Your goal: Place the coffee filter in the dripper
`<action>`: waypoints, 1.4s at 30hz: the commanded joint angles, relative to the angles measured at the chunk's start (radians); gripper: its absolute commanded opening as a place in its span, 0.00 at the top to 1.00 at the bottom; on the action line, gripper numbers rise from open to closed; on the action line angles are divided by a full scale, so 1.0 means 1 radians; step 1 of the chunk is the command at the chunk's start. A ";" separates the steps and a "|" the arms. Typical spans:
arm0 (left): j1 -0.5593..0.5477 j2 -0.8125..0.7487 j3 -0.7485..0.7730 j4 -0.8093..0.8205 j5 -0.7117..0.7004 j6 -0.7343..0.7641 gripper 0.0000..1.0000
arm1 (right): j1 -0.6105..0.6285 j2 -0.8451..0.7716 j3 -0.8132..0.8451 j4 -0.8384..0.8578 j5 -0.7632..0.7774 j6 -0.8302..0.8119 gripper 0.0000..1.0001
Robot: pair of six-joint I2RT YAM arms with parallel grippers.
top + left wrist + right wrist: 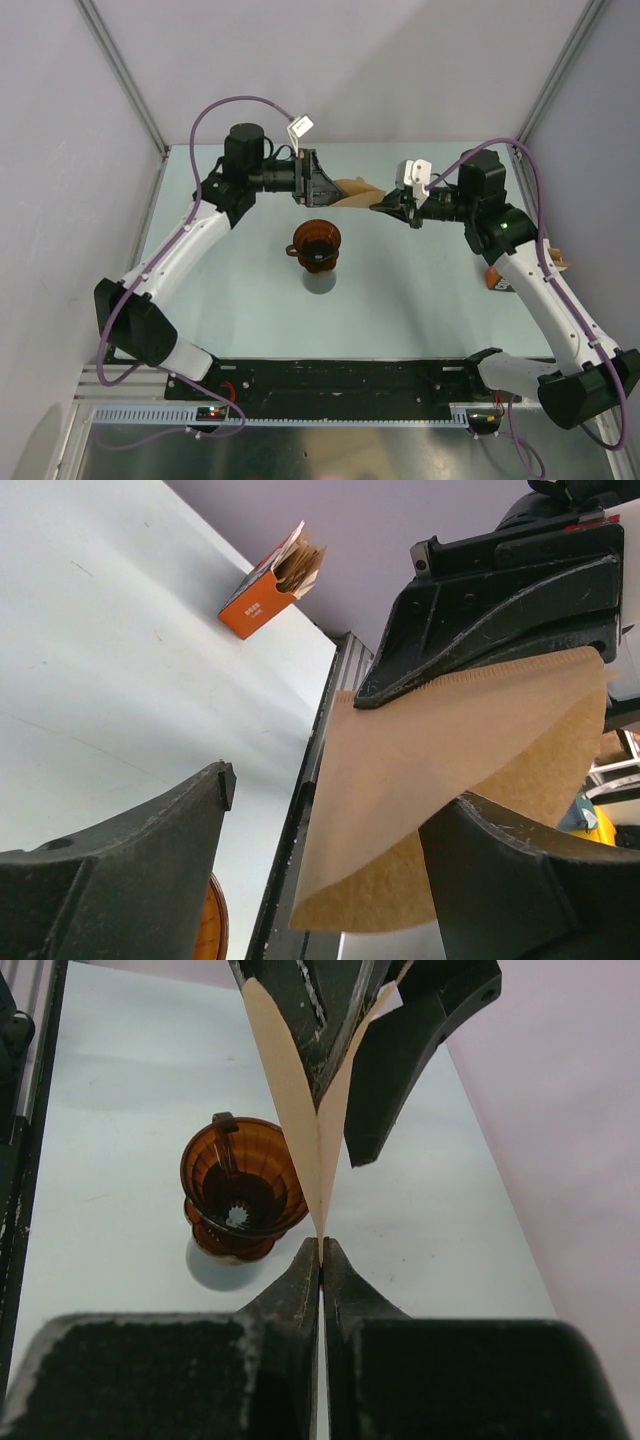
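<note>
The coffee filter (356, 189), a tan paper cone, hangs in the air at the back of the table between both grippers. My right gripper (392, 208) is shut on its pointed seam end (321, 1230). My left gripper (318, 186) is open wide at the filter's mouth. One of its fingers (322, 1020) sits inside the spread paper and the other (400, 1060) stands outside it. In the left wrist view the filter (440, 760) fills only the right part of the gap between the fingers. The dark reddish-brown dripper (316, 243) stands upright below and in front, with nothing in it (240, 1190).
The dripper rests on a grey beaker (321, 281). An orange printed box (262, 595) holding more filters lies at the right side of the table, partly behind my right arm (491, 278). A black rail (350, 375) runs along the near edge.
</note>
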 commanded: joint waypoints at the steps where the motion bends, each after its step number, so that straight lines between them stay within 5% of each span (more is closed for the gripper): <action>1: -0.010 0.008 0.026 0.112 0.008 -0.060 0.23 | 0.017 0.006 0.038 0.082 0.047 0.038 1.00; 22: 0.001 0.021 -0.033 0.246 0.059 -0.196 0.47 | 0.002 0.013 0.026 0.156 0.041 0.058 1.00; 31: 0.013 0.018 -0.038 0.276 0.060 -0.223 0.69 | 0.020 0.008 0.024 0.108 0.069 -0.012 1.00; 37: 0.018 0.002 -0.054 0.288 0.064 -0.224 0.95 | 0.006 -0.003 0.023 0.054 0.065 -0.047 0.81; 42: 0.018 -0.007 -0.059 0.290 0.064 -0.222 1.00 | -0.017 -0.007 0.022 0.001 0.045 -0.082 0.77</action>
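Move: Between the two grippers hangs the coffee filter, its middle about 4 cm to the left hand's right and level with it fore and aft; its near part already reaches between the open left jaws. The dripper stands about 5 cm left, 4 cm back and some 18 cm below the left hand, with the glass server directly under it. From the right hand, which still pinches the filter, its middle lies roughly 7 cm left and 1 cm ahead. Rising about 2 cm and easing partly back down, the left hand tips its fingers up some 5 degrees and shuts its wide-open jaws on the near part of the filter. The right hand, keeping its pinch, shifts about 2 cm forward and slightly up, then opens about a quarter, letting go of the filter as it sinks about 1 cm. ##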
